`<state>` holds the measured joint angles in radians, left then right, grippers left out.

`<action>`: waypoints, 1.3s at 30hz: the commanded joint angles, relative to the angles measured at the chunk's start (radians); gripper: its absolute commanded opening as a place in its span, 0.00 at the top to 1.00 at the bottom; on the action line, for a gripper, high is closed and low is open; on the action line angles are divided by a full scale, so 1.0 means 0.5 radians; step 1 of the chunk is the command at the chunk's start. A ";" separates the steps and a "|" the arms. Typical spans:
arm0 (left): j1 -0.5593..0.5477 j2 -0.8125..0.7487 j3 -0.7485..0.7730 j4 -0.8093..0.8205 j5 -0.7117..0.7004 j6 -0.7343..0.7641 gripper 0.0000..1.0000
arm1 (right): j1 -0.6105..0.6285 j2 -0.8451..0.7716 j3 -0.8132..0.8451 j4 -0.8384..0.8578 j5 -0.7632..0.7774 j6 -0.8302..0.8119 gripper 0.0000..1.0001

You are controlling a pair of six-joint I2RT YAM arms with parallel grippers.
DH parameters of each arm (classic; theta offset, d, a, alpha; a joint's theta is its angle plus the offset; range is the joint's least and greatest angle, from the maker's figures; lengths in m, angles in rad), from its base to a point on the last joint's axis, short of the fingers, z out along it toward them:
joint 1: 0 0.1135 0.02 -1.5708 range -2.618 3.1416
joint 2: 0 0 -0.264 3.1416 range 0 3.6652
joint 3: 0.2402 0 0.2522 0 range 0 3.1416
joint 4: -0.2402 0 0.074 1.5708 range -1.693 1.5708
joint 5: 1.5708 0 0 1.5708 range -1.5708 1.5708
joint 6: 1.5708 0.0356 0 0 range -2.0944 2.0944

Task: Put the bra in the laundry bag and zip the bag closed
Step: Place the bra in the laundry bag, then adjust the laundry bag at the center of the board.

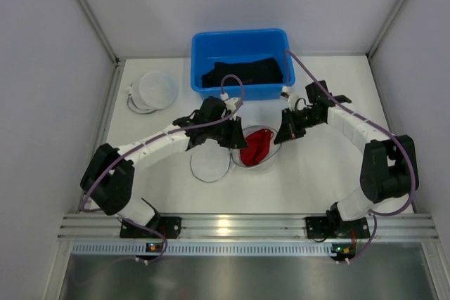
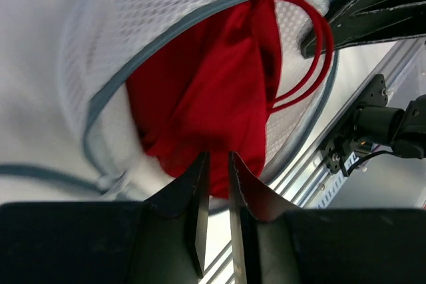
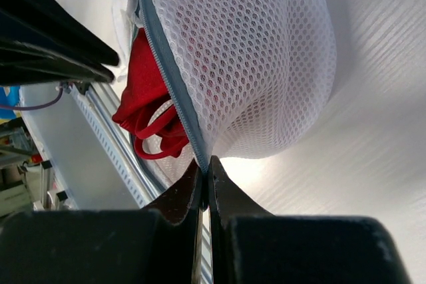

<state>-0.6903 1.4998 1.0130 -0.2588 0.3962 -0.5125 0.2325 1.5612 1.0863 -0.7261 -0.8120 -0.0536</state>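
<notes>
A white mesh laundry bag [image 1: 271, 160] [image 2: 133, 24] [image 3: 266, 51] lies open at the table's middle, its round flap [image 1: 209, 164] folded out to the left. A red bra [image 1: 256, 147] [image 2: 213, 84] [image 3: 143, 91] sits in the bag's mouth, with strap loops at the rim. My left gripper [image 1: 235, 138] [image 2: 216, 157] reaches in from the left. Its jaws stand a narrow slit apart, with red fabric at the tips. My right gripper [image 1: 282, 138] [image 3: 205, 166] is shut on the bag's grey zipper edge [image 3: 170, 71] and holds the rim up.
A blue bin [image 1: 239, 35] holding black clothing [image 1: 246, 72] stands just behind the bag. More round white mesh bags [image 1: 155, 89] lie at the back left. An aluminium rail [image 1: 239, 226] runs along the near edge. White walls enclose the table.
</notes>
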 commanded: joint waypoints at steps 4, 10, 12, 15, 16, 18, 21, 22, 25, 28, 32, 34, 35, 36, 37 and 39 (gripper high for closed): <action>-0.288 0.368 0.286 0.392 0.012 -0.187 0.78 | -0.011 -0.027 0.009 0.013 -0.125 -0.040 1.00; -0.316 0.789 0.465 0.165 -0.424 -0.282 0.79 | -0.011 -0.063 0.033 -0.036 -0.168 -0.034 1.00; -0.310 0.823 0.441 0.165 -0.552 -0.316 0.77 | -0.011 -0.082 0.012 -0.048 -0.174 -0.031 1.00; -0.282 0.817 0.413 0.165 -0.569 -0.316 0.70 | -0.011 -0.082 -0.019 -0.072 -0.168 -0.031 1.00; -0.255 0.753 0.407 0.165 -0.526 -0.264 0.67 | -0.011 -0.070 -0.028 -0.079 -0.165 -0.031 1.00; -0.236 0.652 0.404 0.168 -0.331 -0.163 0.56 | -0.011 -0.048 -0.034 -0.054 -0.168 -0.028 1.00; -0.242 0.385 0.379 0.138 -0.133 0.015 0.42 | -0.011 -0.024 -0.049 0.001 -0.149 0.000 1.00; -0.239 0.305 0.364 0.089 -0.096 0.095 0.39 | -0.014 -0.018 -0.056 0.010 -0.143 0.006 1.00; -0.191 0.032 0.297 -0.105 -0.056 0.141 0.32 | -0.011 -0.015 -0.077 0.044 -0.140 0.030 1.00; 0.051 -0.192 0.196 -0.277 -0.010 0.193 0.31 | -0.014 -0.015 -0.092 0.059 -0.131 0.040 1.00; 0.462 -0.336 0.027 -0.531 0.151 0.518 0.30 | -0.011 0.004 -0.096 0.093 -0.094 0.049 1.00; 0.665 -0.309 0.023 -0.721 0.393 0.953 0.28 | -0.011 0.031 -0.062 0.099 -0.045 0.025 1.00; 0.769 -0.294 0.036 -0.779 0.428 1.128 0.28 | -0.011 0.065 -0.037 0.090 -0.009 0.000 1.00; 0.819 -0.269 0.039 -0.838 0.477 1.372 0.27 | -0.011 0.096 0.036 0.035 0.016 -0.064 1.00; 0.856 -0.251 0.036 -0.860 0.554 1.505 0.25 | -0.014 0.132 0.088 -0.002 0.038 -0.101 1.00; 0.926 -0.141 0.109 -0.942 0.576 1.851 0.24 | -0.011 0.267 0.281 -0.118 0.078 -0.211 1.00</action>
<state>-0.2550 1.3903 1.0397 -0.6136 0.5560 0.0559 0.2325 1.6337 1.0966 -0.7506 -0.8127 -0.0708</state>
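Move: The bag's open round lid lies about 12 cm to the left of the left hand, 2 cm back and some 12 cm below. The bra sits in the bag mouth about 5 cm to the hand's right, 1 cm ahead and 6 cm below; the laundry bag's middle is 4 cm right, level fore and aft, 7 cm below. From the right hand, already pinching the bag's rim, the bra is some 6 cm left, level fore and aft, and 5 cm down. Leftward and down from above the bra, the left hand dips about 9 cm near the lid side of the bag with its fingers nearly shut. It then climbs some 16 cm while the fingers spread wide, and swings on left and slightly forward, away from the bra, sinking again over the lid. The right hand keeps its pinch on the rim, easing back and down a little. ##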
